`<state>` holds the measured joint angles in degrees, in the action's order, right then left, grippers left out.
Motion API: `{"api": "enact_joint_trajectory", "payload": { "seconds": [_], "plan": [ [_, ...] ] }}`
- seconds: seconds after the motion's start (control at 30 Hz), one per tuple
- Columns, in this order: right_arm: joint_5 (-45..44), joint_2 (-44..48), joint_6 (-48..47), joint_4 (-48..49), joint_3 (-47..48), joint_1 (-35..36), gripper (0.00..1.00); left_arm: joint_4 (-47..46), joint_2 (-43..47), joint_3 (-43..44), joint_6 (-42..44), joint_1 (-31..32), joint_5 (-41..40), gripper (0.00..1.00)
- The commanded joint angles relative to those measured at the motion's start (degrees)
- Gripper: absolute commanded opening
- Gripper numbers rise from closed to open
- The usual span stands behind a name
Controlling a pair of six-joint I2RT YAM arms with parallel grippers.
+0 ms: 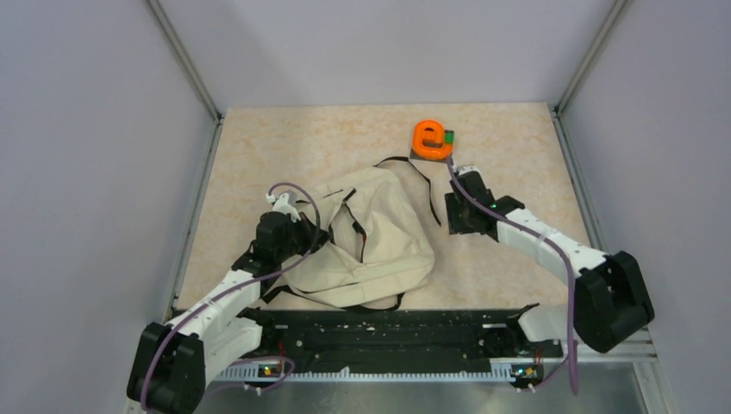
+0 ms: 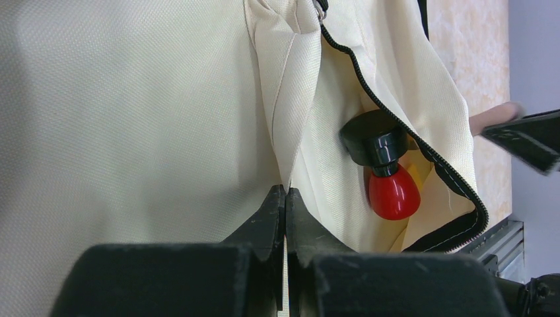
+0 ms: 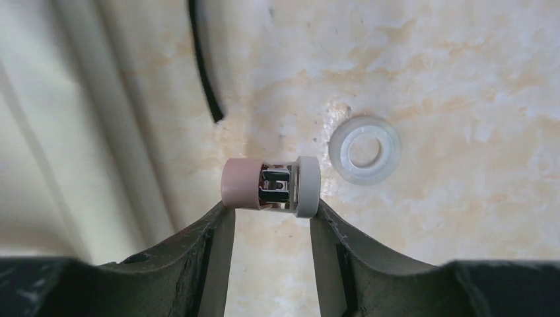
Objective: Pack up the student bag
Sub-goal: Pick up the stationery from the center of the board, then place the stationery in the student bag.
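Note:
The student bag (image 1: 371, 241), beige fabric with black zippers, lies in the middle of the table. My left gripper (image 1: 289, 211) is at its left edge. In the left wrist view this gripper (image 2: 285, 193) is shut on a fold of the bag's cloth (image 2: 132, 119). Through the unzipped opening a black-and-red object (image 2: 389, 181) shows inside. My right gripper (image 1: 454, 224) hovers just right of the bag. Its fingertips (image 3: 271, 206) press on both ends of a small pink-and-white cylinder (image 3: 271, 185), held over the table.
A white plastic ring (image 3: 365, 150) lies on the table just past the cylinder. A loose black strap (image 3: 203, 66) trails from the bag. An orange looped object on a dark grey block (image 1: 432, 138) sits at the back. Grey walls enclose the table on three sides.

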<state>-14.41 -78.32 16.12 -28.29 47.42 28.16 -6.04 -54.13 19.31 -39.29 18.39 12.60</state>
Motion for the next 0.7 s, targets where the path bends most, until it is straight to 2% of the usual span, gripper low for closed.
{"api": "enact_joint_trajectory", "payload": {
  "seconds": [0.0,0.17,0.3,0.53,0.67],
  "plan": [
    [-0.1,8.4,1.7,-3.1,7.0,4.0,0.44,-4.0,0.9,0.7,0.4,-0.5,-0.6,0.00],
    [0.3,12.5,4.5,-2.5,11.4,11.4,0.43,-4.2,1.2,0.7,0.1,-0.6,-0.1,0.00],
    [0.6,11.5,5.0,2.1,14.6,19.6,0.43,-4.1,2.0,0.4,0.1,-0.6,-0.3,0.00],
    [-0.6,-2.0,1.4,8.9,24.3,34.5,0.43,-4.2,2.3,0.3,-0.4,-0.5,-0.1,0.00],
    [-3.3,-11.7,-3.3,9.0,31.0,40.4,0.43,-3.8,2.7,0.3,-0.3,-0.6,-0.1,0.00]
  ]
}}
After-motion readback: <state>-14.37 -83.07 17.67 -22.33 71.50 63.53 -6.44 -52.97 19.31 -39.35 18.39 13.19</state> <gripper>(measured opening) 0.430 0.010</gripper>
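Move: To the right hand's left, about 24 cm off and 3 cm back at nearly its height, is the backpack's opening; the hand already grips the pink-and-white stationery piece. The red stamp showing in the opening is some 21 cm left, 1 cm back and 3 cm lower. A loose strap end lies 4 cm left and 3 cm ahead, a clear ring 5 cm right and 2 cm ahead, both 6 cm below. From the left hand the opening is 5 cm right, level fore and aft, 3 cm below. Rising first and then sweeping left, the right hand carries the pinched pink-and-white piece up about 15 cm and some 25 cm left across the bag, drawing back a little, to above its opening. Its wrist swings counter-clockwise some 35 degrees, the hand's left side lifting and the fingertips tipping up. The left hand keeps its pinch on the fold at the opening's edge. ##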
